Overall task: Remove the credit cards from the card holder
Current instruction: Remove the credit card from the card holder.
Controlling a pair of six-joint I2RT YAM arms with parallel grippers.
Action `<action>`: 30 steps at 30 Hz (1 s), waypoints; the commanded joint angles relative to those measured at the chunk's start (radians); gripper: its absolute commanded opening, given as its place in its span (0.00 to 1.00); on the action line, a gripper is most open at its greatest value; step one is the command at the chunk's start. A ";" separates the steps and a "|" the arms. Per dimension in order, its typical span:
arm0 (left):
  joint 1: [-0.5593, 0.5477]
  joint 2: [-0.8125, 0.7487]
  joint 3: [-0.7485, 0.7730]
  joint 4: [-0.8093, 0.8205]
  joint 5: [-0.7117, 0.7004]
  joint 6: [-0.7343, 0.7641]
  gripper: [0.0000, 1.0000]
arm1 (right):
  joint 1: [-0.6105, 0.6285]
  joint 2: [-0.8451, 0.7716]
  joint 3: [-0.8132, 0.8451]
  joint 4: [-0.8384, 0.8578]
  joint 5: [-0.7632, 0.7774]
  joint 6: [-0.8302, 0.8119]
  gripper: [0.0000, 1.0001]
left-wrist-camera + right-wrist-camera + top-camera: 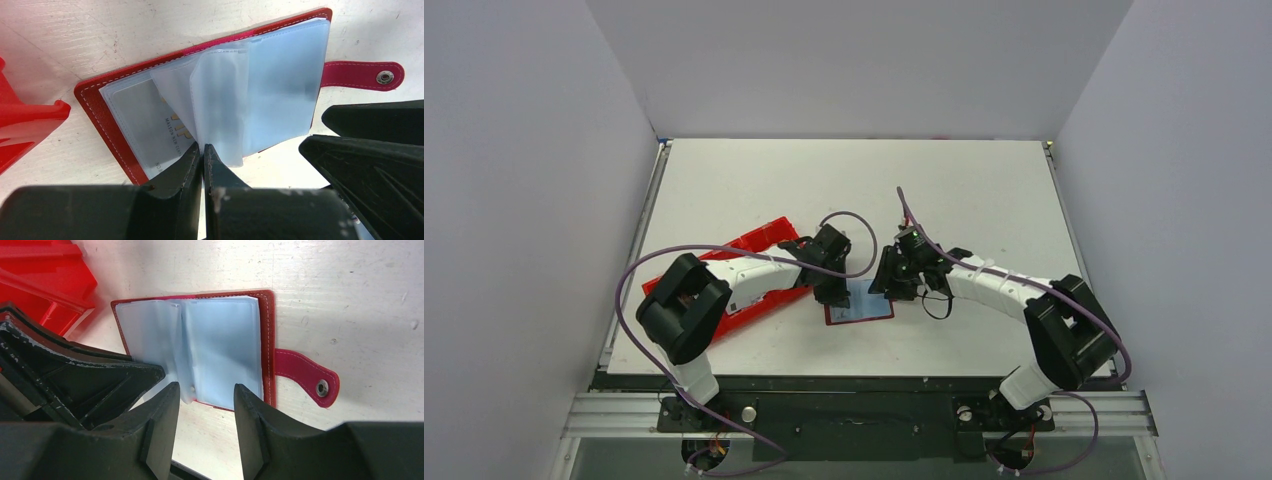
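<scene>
The card holder (861, 307) lies open on the table, dark red with pale blue-grey sleeves (260, 95), its strap tab (360, 75) pointing away to the side. A silver-grey credit card (147, 120) with gold lettering shows through the left sleeve. My left gripper (203, 146) is shut, and a lifted sleeve runs into its tips at the holder's near edge. In the right wrist view, my right gripper (204, 390) stands open just over the near edge of the card holder (210, 345). Nothing sits between its fingers (167, 405).
A bright red compartment tray (754, 250) lies left of the holder, partly under the left arm, and its corner shows in both wrist views (25, 120) (45, 275). The two grippers stand close together over the holder. White walls enclose the table.
</scene>
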 commanded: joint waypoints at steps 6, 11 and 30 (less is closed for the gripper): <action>-0.016 -0.007 0.056 0.001 -0.002 0.013 0.02 | -0.014 -0.078 0.017 -0.014 0.038 0.004 0.41; -0.031 -0.013 0.086 0.009 0.004 0.022 0.07 | -0.019 -0.105 0.016 -0.034 0.056 0.000 0.41; -0.061 0.084 0.219 0.018 0.031 0.048 0.42 | -0.048 -0.208 -0.001 -0.102 0.140 0.002 0.40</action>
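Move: The left hand has a clear sleeve page pinched at its near edge; the holder's right half, where the page is being turned, lies about 7 cm to its right, 2 cm ahead and 2 cm below. The VIP card in the left pocket is some 3 cm left and 2 cm ahead of that hand, the snap strap about 12 cm right and 3 cm ahead. From the right hand, the holder's right half is roughly 3 cm left, 2 cm ahead and 5 cm below. Starting with the sleeve page still pinched, the left hand carries it up about 2.5 cm and some 5 cm to the right, over towards the holder's right half, the fingers opening to part-way as it goes so the page comes out of the pinch. Meanwhile the right hand, fingers kept part open and empty, backs off up and to the right, about 4 cm in all. ##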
